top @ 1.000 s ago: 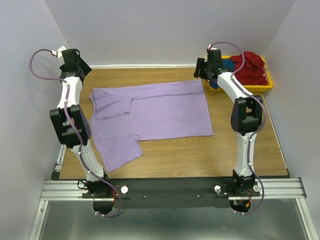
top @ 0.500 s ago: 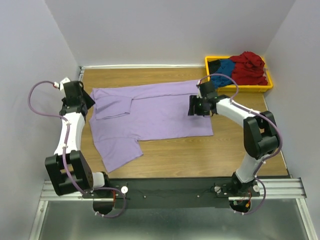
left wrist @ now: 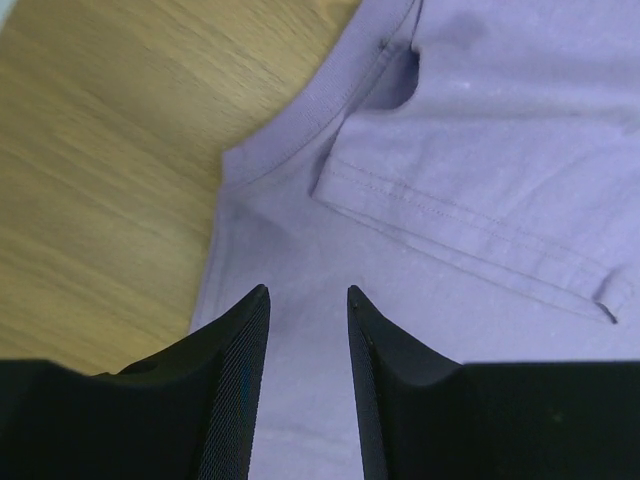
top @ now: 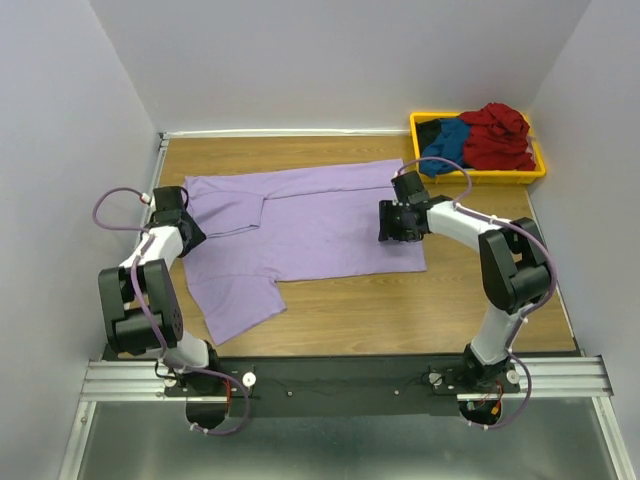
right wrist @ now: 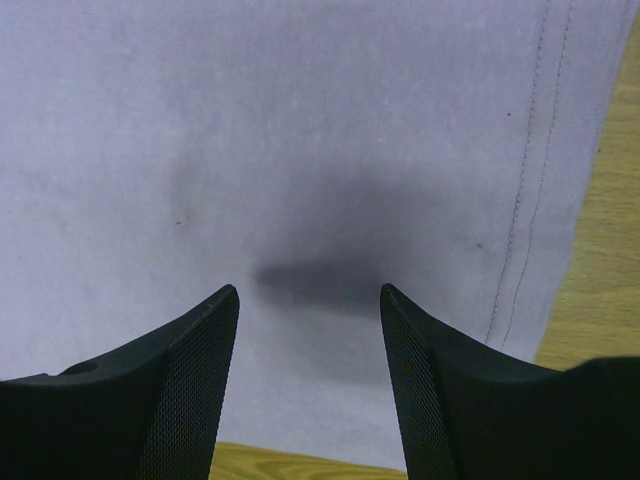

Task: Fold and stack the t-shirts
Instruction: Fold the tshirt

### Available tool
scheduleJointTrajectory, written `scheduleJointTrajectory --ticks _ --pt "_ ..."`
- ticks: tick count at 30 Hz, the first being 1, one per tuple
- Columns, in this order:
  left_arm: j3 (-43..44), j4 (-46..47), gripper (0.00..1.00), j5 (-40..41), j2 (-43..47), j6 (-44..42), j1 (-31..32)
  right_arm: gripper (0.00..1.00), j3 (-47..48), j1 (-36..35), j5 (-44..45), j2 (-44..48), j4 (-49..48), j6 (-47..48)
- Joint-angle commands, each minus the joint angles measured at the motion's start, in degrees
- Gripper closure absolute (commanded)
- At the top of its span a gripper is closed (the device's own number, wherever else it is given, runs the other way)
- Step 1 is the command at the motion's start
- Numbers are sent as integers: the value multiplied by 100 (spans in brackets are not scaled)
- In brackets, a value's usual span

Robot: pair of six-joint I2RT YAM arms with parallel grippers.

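A large lavender t-shirt [top: 310, 225] lies spread flat on the wooden table [top: 420, 300], one sleeve folded in over its chest. My left gripper [top: 190, 232] is low over its left edge just below the collar [left wrist: 300, 120], jaws open a narrow gap over flat cloth [left wrist: 305, 300]. My right gripper [top: 392, 222] hovers open over the shirt's right side near the stitched hem [right wrist: 530, 200], nothing between its fingers [right wrist: 308, 292]. More t-shirts, dark red [top: 500, 135], blue [top: 450, 135] and black [top: 428, 130], are heaped in a bin.
The yellow plastic bin [top: 510, 176] stands at the back right corner. Grey walls close in the table on the left, back and right. Bare wood shows in front of the shirt and to its right [right wrist: 615, 250].
Both arms have come down from raised poses at the back onto the lavender shirt. The left gripper's jaws have narrowed. The shirt lies as before.
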State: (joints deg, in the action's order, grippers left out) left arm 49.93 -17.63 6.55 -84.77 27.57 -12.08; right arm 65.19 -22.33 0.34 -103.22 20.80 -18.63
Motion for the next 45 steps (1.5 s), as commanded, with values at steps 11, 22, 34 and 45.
scheduleJointTrajectory --ticks 11,22,34,45 --pt "464 611 58 -330 -1665 240 39 34 599 44 1082 -1121 -76 88" --pt "1661 216 57 -189 -2072 275 39 34 1611 194 1136 -1519 47 237" --pt "-18 -303 53 567 -347 108 47 33 153 202 573 82 364 -114" --pt "-247 -145 53 901 -681 3 30 33 -234 194 669 197 364 -211"
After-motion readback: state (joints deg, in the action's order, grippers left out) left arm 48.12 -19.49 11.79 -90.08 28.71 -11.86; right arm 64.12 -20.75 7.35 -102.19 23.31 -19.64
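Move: The stretch of t-shirt that the left hand presses on lies right below it, about 4 cm down. The shirt's left edge is some 3 cm to its left, the folded flap about 10 cm ahead and 9 cm right, the loose sleeve roughly 19 cm back and 11 cm right. The right hand hovers about 1 cm over its patch of cloth, with the shirt's hem some 6 cm straight to its right and the near edge about 11 cm straight back. Down onto the t-shirt, then forward together: both hands, fingers part-open, press the cloth and push it along the table about 9 cm away from the bases. Both then lift a couple of centimetres at most, draw back and sink again, the left low beside the shirt's left edge near the sleeve corner with its fingers tipped about 10 degrees, the right just over the near edge, some 3 cm right of its start. ##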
